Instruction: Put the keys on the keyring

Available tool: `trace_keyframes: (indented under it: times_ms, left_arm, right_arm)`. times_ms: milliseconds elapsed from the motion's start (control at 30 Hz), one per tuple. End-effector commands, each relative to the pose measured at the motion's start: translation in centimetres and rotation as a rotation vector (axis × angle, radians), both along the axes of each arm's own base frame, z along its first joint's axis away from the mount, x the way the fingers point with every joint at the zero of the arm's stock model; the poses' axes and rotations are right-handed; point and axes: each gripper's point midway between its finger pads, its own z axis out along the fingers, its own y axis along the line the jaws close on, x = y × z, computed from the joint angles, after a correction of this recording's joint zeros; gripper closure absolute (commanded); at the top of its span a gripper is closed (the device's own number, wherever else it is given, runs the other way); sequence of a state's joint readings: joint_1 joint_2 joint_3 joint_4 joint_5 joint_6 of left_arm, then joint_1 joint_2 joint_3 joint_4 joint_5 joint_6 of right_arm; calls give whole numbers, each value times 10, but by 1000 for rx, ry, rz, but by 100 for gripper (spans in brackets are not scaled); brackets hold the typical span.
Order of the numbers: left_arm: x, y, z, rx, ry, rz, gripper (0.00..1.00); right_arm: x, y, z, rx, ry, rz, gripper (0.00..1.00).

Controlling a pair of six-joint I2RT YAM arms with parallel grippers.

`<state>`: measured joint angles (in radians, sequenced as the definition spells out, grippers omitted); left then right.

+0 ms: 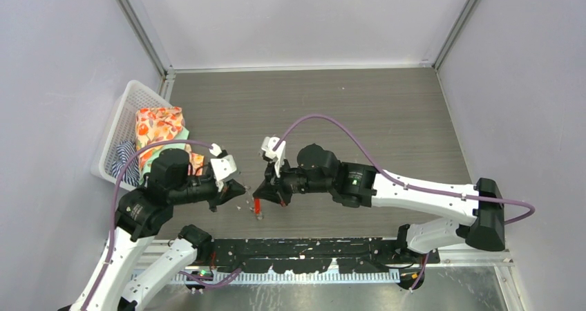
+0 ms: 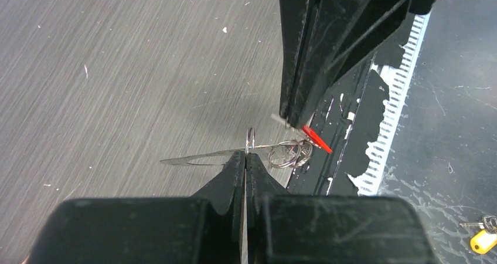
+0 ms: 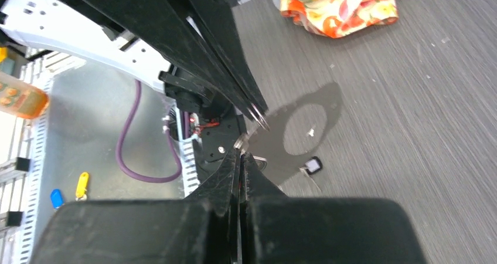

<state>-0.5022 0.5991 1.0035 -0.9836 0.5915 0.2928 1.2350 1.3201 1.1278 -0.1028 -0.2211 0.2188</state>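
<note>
My left gripper [image 2: 247, 154] is shut on the keyring [image 2: 199, 156], a thin silver wire loop seen edge-on, held above the table. A few small silver rings [image 2: 288, 154] hang on the wire just right of the pinch. My right gripper [image 3: 240, 151] is shut on the tiny red-headed key [image 2: 317, 139], whose red head pokes out beside those small rings, close against them. From above, the two grippers [image 1: 240, 191] [image 1: 264, 195] meet tip to tip near the table's front edge, with the red key [image 1: 257, 206] hanging just below them.
A white basket [image 1: 119, 128] with patterned cloths [image 1: 159, 126] stands at the left wall, behind the left arm. A small white-faced tag [image 3: 313, 165] lies on the table under the grippers. The black base strip [image 1: 311, 252] runs along the near edge. Yellow [image 3: 82, 185] and blue [image 3: 55, 198] tags lie beyond it.
</note>
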Motion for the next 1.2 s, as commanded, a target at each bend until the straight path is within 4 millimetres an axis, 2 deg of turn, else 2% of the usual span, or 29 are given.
trace_keyframes:
  times_ms: [0,67,167,233,267,333,433,567,667,767,867,1033,1167]
  left_arm:
    - [9,2,12,-9,-92,15,100]
    - [13,7,10,17,-124,29,100]
    - [16,11,11,41,-166,36,100]
    - [15,11,11,41,-176,27,100]
    - [14,11,11,38,-174,22,100]
    - [12,10,11,36,-167,15,100]
    - [12,11,12,41,-170,16,100]
    - [12,12,13,44,-173,19,100]
    - [12,12,15,43,-175,21,100]
    - [13,13,16,45,-181,24,100]
    - [14,12,16,46,-183,25,100]
    - [15,11,17,44,-180,21,100]
    - [16,10,19,42,-182,21,100]
  right_arm:
    - [33,-31,-2,-13,-65,-203,99]
    - [58,-67,-39,-111,-37,-357,99]
    - [80,-120,-91,-231,26,-545,99]
    - [89,-144,-127,-326,48,-637,97]
    - [92,-148,-138,-345,62,-657,95]
    - [100,-147,-154,-365,87,-683,89]
    - [115,-138,-175,-415,79,-702,93]
    - [126,-113,-195,-425,100,-658,95]
    - [134,-102,-208,-437,109,-646,92]
    - [137,-100,-226,-478,131,-639,89]
    - [146,-95,-228,-463,130,-649,83]
    - [148,-94,-229,-478,131,-635,67]
    - [148,-96,-218,-453,119,-644,60]
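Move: The right hand already holds the red key beside the keyring in the left fingers. Take the key to bare table about 14 cm ahead of the right hand, 11 cm to its right and 26 cm below. The keyring's loop is roughly 2 cm to the right hand's left and 1 cm ahead; its clump of rings is some 3 cm back, straight in line sideways, 4 cm below. From the left hand, that spot is about 12 cm ahead, 13 cm right, 26 cm below. Swing the right gripper quickly away from the keyring, right and forward, while lowering it about 25 cm to the table. Tip its fingers down and turn it some 35 degrees clockwise, then near the bottom ease 4 cm back left and open the fingers around the red key. Let the left gripper keep the keyring pinched as it edges slightly left and forward. ##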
